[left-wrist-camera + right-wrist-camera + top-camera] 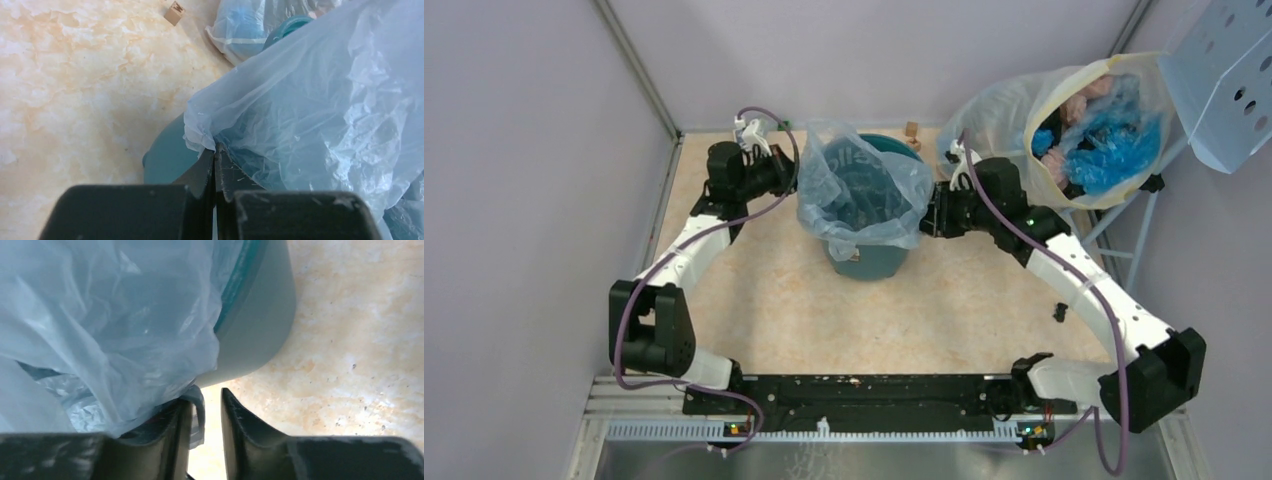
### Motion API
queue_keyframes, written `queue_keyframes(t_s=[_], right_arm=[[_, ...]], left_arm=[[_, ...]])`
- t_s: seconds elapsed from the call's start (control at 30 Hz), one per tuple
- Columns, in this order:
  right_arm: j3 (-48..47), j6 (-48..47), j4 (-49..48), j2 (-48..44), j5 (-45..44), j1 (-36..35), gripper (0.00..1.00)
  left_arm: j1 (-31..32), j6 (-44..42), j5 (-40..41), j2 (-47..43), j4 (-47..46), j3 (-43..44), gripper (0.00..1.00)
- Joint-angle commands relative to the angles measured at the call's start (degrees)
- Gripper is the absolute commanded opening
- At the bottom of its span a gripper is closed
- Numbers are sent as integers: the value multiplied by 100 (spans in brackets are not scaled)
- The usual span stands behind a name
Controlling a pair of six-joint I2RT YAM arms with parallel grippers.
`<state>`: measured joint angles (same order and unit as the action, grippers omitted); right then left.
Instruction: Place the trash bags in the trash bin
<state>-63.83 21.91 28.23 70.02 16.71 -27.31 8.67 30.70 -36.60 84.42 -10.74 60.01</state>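
Note:
The teal trash bin [869,262] stands at the middle back of the table. The pale blue-grey trash bag [862,185] sits in its mouth, with its rim standing up and folding over the bin's near side. My left gripper [790,176] is at the bag's left edge; in the left wrist view the gripper [215,148] is shut on a bunched edge of the bag [310,100], just above the bin's wall [167,160]. My right gripper [930,216] is at the bag's right edge; in the right wrist view the gripper [209,395] stands open, with bag film [100,315] draped over its left finger beside the bin [255,325].
A big cloudy-white sack [999,115] with a yellowish rim, holding blue and pink stuff, hangs at the back right beside a perforated white panel [1224,80]. Small wooden blocks [911,131] lie behind the bin. A small dark item [1060,312] lies by the right arm. Walls close in on the left and at the back.

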Motion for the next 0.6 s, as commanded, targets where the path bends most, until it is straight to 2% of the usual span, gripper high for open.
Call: queue_keyframes(t_s=[0.0,0.07,0.23,0.43,0.57], right_arm=[[-147,27,69,-343,-398,-55,40],[-195,-144,282,-429,-548,-53,53],[-369,-529,663,-976,-1309,-55,70],[-1186,-960,1073,-1210,-1653,-55,71],[-1874,-1360,1327,-967,-1122,-53,72]], left_arm=[[65,-283,-233,-296,466,143,0],[66,-439,9,-385,619,149,0],[66,-645,284,-444,963,225,0],[65,-705,349,-433,1026,230,0],[65,-721,364,-444,1030,260,0]])
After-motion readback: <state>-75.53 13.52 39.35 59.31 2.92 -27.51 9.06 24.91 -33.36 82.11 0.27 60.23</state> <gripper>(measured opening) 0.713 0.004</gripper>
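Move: The right fingers, barely parted, are still at the right edge of the trash bag. From them the bin's middle lies about 11 cm ahead, 13 cm left and 12 cm below; the filled bag is some 30 cm ahead and 28 cm right, a little lower. The left hand holds the opposite edge, with the bin's middle about 15 cm to its right, level fore and aft, 12 cm below. Open the right gripper wide and let go of the bag's edge, sliding the hand right about 6 cm away from the bin; then lift it steeply, some 10 cm, tilting the fingers up by nearly 20 degrees. Keep the left gripper shut on its edge of the bag and ease it about 2 cm down and slightly back. ##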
